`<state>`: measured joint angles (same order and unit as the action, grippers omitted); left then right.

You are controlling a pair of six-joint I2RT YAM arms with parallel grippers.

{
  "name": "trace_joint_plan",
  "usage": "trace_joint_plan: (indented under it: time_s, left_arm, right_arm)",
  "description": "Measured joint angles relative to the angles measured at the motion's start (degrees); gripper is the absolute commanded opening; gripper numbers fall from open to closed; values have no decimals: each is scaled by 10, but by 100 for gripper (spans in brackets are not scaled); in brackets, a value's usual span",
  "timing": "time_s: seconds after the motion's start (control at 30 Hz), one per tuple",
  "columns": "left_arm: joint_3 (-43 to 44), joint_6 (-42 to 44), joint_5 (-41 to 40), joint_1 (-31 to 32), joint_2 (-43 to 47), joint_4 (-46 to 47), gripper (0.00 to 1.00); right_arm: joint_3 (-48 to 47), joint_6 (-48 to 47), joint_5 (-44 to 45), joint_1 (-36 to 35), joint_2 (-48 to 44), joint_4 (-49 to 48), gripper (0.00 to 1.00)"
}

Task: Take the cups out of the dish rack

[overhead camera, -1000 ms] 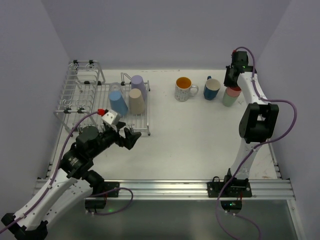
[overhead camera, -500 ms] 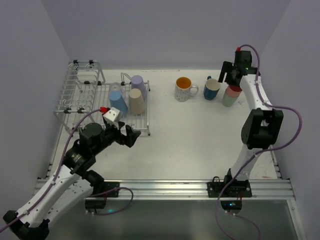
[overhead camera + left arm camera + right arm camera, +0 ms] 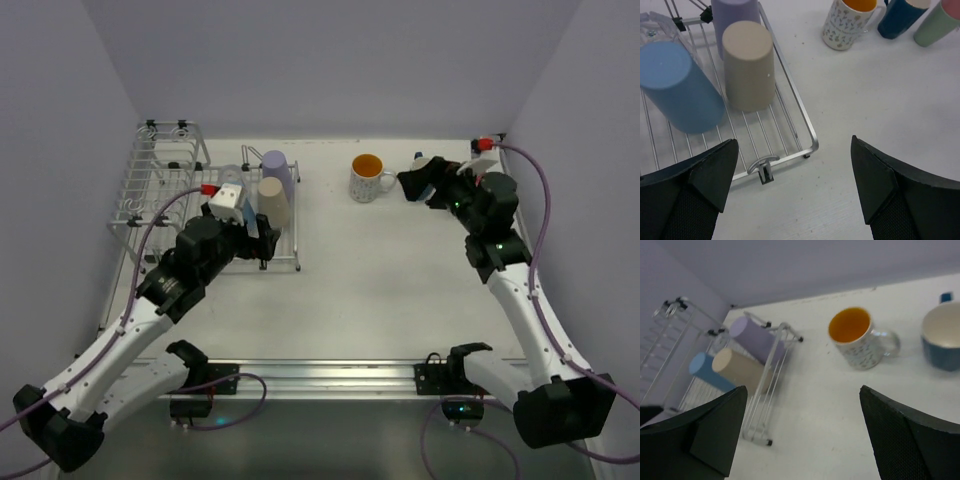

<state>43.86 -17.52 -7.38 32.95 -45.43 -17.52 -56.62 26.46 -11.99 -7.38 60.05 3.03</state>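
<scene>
The wire dish rack (image 3: 150, 205) stands at the back left. A lilac cup (image 3: 277, 170), a beige cup (image 3: 272, 202) and a blue cup (image 3: 680, 87) sit upside down on its grid. My left gripper (image 3: 262, 243) is open and empty, hovering over the rack's near right corner (image 3: 810, 145), just short of the cups. The white speckled mug (image 3: 370, 178) stands on the table. My right gripper (image 3: 415, 183) is open and empty beside the dark blue mug (image 3: 942, 337). A mint cup (image 3: 940, 22) with pink inside shows far right in the left wrist view.
The taller basket section (image 3: 165, 150) of the rack is at the far left corner. A clear glass (image 3: 655, 25) sits behind the blue cup. White tabletop (image 3: 400, 270) lies between rack and right arm. Walls enclose the table on three sides.
My left gripper has moved forward and up to the rack's corner. My right arm has swung down from the back right, away from the mint cup, and now points left.
</scene>
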Motion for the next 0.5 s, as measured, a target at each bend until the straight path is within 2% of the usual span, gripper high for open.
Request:
trace_joint_plan:
  time_s: [0.13, 0.27, 0.5]
  left_arm:
    - [38, -28, -22, 0, -94, 49, 100]
    - [57, -35, -60, 1, -181, 77, 100]
    - [102, 5, -156, 1, -280, 129, 100]
  right_arm:
    - [113, 49, -54, -58, -12, -63, 96]
    - [194, 92, -104, -72, -32, -87, 96]
    - [225, 135, -163, -95, -118, -148, 96]
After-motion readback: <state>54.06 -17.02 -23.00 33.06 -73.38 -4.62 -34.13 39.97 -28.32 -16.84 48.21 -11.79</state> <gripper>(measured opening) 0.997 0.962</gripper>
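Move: The left hand is open. The beige cup stands in the rack about 18 cm ahead of it, 3 cm to its right and some 13 cm below. The purple cup is roughly 8 cm beyond the beige one and 1 cm farther right; the blue cup lies about 9 cm to the left of the beige one, nearly level with it. From the right hand, also empty, the beige cup is about 8 cm ahead, 37 cm left and 22 cm lower. Heading for the beige cup, the left hand travels forward about 10 cm over the rack's near edge, dipping slightly, and turns some 15 degrees counter-clockwise with its fingers kept wide open. Meanwhile the open right hand swings back and left from beside the mugs, roughly 10 cm each way, sinking about 10 cm and then regaining half, while turning about 25 degrees counter-clockwise. ##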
